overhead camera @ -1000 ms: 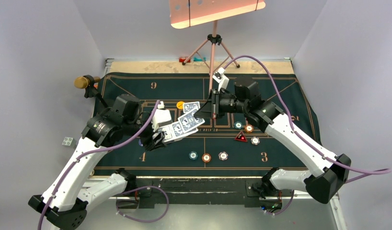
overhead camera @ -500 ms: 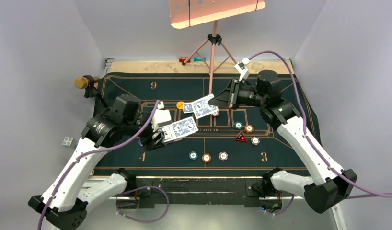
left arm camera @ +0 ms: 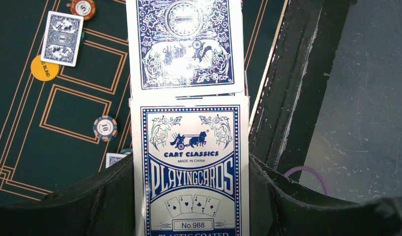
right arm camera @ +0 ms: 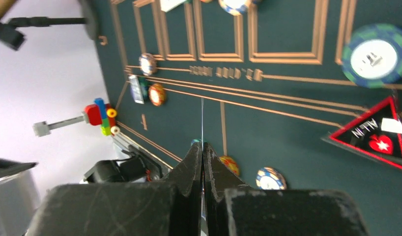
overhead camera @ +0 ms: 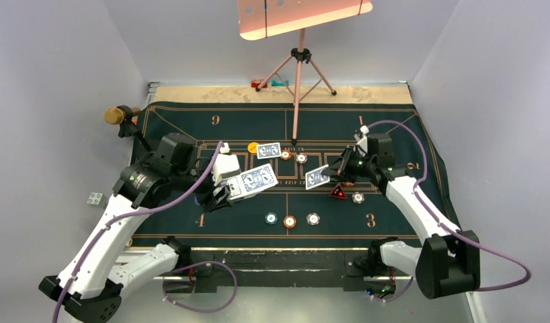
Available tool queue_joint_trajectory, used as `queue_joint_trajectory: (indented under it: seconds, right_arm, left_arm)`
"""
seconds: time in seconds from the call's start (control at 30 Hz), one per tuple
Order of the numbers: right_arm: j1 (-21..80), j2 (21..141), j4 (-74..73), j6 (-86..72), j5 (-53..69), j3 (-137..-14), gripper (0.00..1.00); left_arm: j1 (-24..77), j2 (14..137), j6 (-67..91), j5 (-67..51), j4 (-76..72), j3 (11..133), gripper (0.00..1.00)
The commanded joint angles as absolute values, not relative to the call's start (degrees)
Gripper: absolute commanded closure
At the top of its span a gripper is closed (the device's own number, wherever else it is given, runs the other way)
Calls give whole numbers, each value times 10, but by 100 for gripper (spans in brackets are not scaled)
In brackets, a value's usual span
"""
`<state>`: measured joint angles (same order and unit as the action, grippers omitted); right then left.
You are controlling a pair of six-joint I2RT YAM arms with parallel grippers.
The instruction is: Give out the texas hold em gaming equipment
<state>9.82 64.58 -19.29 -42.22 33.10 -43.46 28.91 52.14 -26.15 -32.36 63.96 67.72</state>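
My left gripper [overhead camera: 222, 192] is shut on a blue and white playing-card box [left arm camera: 191, 172], held above the left of the green mat [overhead camera: 185, 124]; a blue-backed card [left arm camera: 184, 44] sticks out of its end. The right gripper [overhead camera: 336, 169] is shut on a single card [overhead camera: 317, 177], held over the mat's right half and seen edge-on [right arm camera: 202, 118] in the right wrist view. Another card [overhead camera: 268, 150] lies flat beside a yellow disc [overhead camera: 253, 146]. The red triangular marker [overhead camera: 338, 192] and a white chip [overhead camera: 358, 198] lie just below the right gripper. Three chips [overhead camera: 290, 221] sit in a row near the front.
A pink tripod stand [overhead camera: 297, 81] rises from the mat's far middle, with a board on top. A brown-knobbed post [overhead camera: 114, 116] stands at the mat's far left corner. A small dotted cube [overhead camera: 94, 198] lies off the mat on the left. An orange chip [overhead camera: 285, 155] and a white chip [overhead camera: 301, 159] lie near the centre.
The right gripper has drawn one card away from the box and carried it right and toward the front, down over the mat's right half. The left gripper has held still.
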Motion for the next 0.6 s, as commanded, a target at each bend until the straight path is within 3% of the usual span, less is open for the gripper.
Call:
queue_joint_trajectory:
  seconds: [0.0, 0.37, 0.57]
  right_arm:
    - [92, 656, -130, -417, 300, -383, 100]
    - [91, 652, -30, -451, 242, -284, 100]
    - [91, 665, -80, -440, 192, -288, 100]
  left_arm:
    - [286, 514, -271, -335, 625, 698, 100]
    - [286, 520, -267, -339, 623, 704, 100]
    - [286, 520, -268, -339, 626, 706, 100]
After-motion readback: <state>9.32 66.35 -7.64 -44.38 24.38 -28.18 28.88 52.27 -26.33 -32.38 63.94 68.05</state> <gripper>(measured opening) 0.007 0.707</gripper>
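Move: The card pinched in the right gripper is bound for the bare mat just left of the all-in triangle, about 3 cm back of the gripper, level sideways and some 15 cm below. The triangle lies about 4 cm back and 5 cm right, the green chip 3 cm ahead and 4 cm right, the orange chip 1 cm ahead and 10 cm right. From the left gripper that bare mat is roughly 32 cm right, 6 cm ahead and 23 cm down. Lower the right gripper about 9 cm towards the mat beside the all-in triangle, fast at first and then slowing, easing a couple of centimetres to the right on the way. Keep the fingers shut on the card and turn the wrist slightly, some 10 degrees, partly clockwise. Hold the left gripper and its card box still. ##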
